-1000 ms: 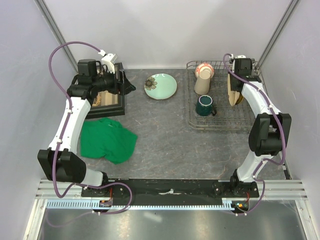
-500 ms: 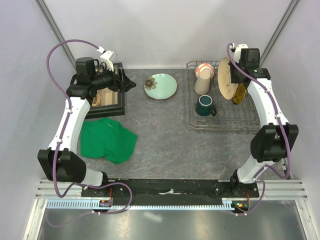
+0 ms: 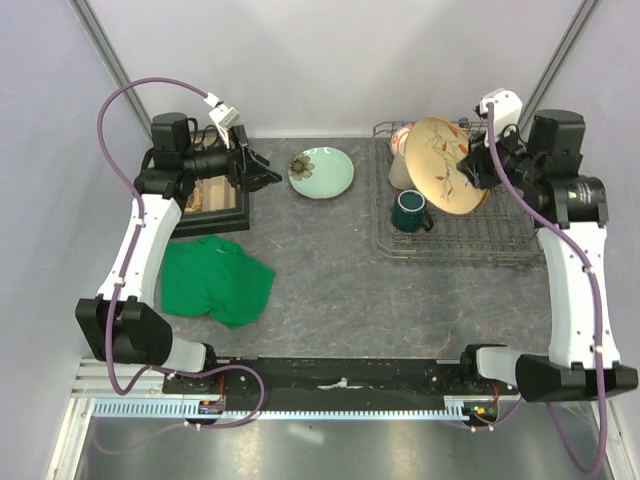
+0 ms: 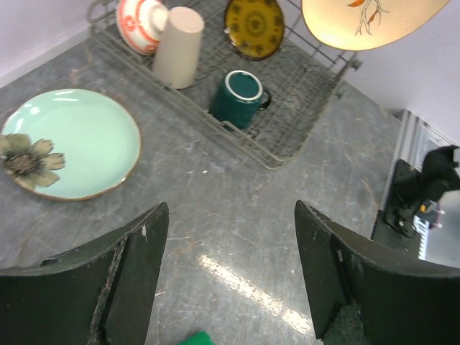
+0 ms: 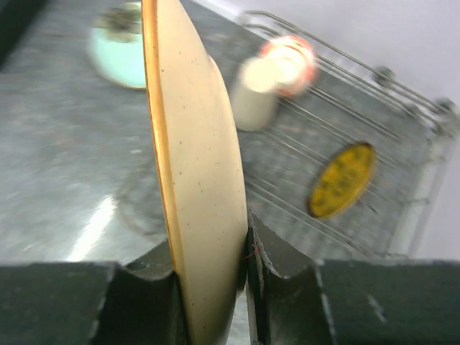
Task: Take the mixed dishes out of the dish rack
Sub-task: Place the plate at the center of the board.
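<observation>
My right gripper (image 3: 487, 166) is shut on the rim of a cream plate with a branch pattern (image 3: 445, 165), held tilted in the air above the grey wire dish rack (image 3: 455, 240). In the right wrist view the plate (image 5: 194, 180) stands edge-on between the pads (image 5: 269, 251). In the rack are a dark green mug (image 3: 410, 211), a beige cup (image 3: 402, 172), a red-and-white bowl (image 3: 402, 137) and a small yellow plate (image 5: 343, 180). A pale green flowered plate (image 3: 321, 172) lies on the table. My left gripper (image 3: 262, 168) hangs open and empty to its left.
A black box (image 3: 215, 198) stands at the far left under the left arm. A green cloth (image 3: 215, 280) lies crumpled in front of it. The rack's raised wire sides (image 4: 302, 108) ring the mug and cup. Grey walls close in on three sides.
The right arm has lifted the cream plate up out of the rack and tipped its face upward. The left gripper has shifted slightly right.
</observation>
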Action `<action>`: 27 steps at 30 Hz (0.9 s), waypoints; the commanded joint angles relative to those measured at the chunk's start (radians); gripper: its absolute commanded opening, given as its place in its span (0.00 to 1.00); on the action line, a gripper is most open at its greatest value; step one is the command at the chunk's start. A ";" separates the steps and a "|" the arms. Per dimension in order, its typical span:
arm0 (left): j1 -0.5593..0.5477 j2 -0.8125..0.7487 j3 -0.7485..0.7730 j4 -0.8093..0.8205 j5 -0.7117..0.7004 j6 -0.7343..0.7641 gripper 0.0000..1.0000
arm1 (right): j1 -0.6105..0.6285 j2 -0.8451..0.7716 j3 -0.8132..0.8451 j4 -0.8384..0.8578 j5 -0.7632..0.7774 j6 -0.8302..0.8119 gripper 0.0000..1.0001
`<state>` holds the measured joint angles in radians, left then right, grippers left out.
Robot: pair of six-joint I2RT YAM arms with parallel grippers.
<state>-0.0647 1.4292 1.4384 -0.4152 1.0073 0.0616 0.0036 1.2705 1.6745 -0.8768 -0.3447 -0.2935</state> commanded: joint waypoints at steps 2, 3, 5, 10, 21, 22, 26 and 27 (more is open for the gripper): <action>-0.038 -0.026 0.002 0.030 0.172 0.040 0.78 | 0.007 -0.085 -0.010 0.007 -0.350 -0.038 0.00; -0.050 -0.029 0.002 0.020 0.174 0.046 0.79 | 0.010 -0.091 -0.015 0.006 -0.371 -0.038 0.00; -0.099 -0.038 0.001 0.006 0.163 0.076 0.79 | 0.019 -0.097 -0.027 0.004 -0.434 -0.036 0.00; -0.224 -0.075 -0.004 -0.049 0.062 0.194 0.79 | 0.070 -0.071 -0.024 -0.039 -0.481 -0.081 0.00; -0.363 0.005 0.085 -0.063 0.044 0.262 0.80 | 0.306 -0.059 -0.078 -0.083 -0.410 -0.164 0.00; -0.371 0.011 0.088 -0.065 0.040 0.268 0.80 | 0.314 -0.059 -0.081 -0.083 -0.402 -0.168 0.01; -0.414 0.022 0.083 -0.063 0.056 0.284 0.81 | 0.355 -0.049 -0.098 -0.083 -0.386 -0.173 0.00; -0.420 0.025 0.082 -0.069 0.056 0.290 0.81 | 0.361 -0.043 -0.101 -0.080 -0.381 -0.173 0.01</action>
<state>-0.4545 1.4429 1.4899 -0.4801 1.0557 0.2863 0.3420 1.2282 1.5646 -1.0485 -0.6979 -0.4454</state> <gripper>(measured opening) 0.805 0.305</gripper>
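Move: The right gripper already pinches the rim of the cream plate, and the open left gripper waits at much the same height, about 40 cm to its left. From the left gripper, the cream plate's middle is some 35 cm to the right and 3 cm ahead, while the green plate lies 22 cm ahead, 14 cm right and 32 cm below. From the right gripper, the dark mug stands about 8 cm ahead, 6 cm left and 30 cm below. Bring both grippers together for a handover: carry the cream plate left about 14 cm and back 11 cm, sinking some 4 cm, turning the right wrist about 40 degrees counter-clockwise and keeping the pinch. Meanwhile swing the left gripper, fingers still wide open, right and back towards the plate's free rim, turning clockwise. ##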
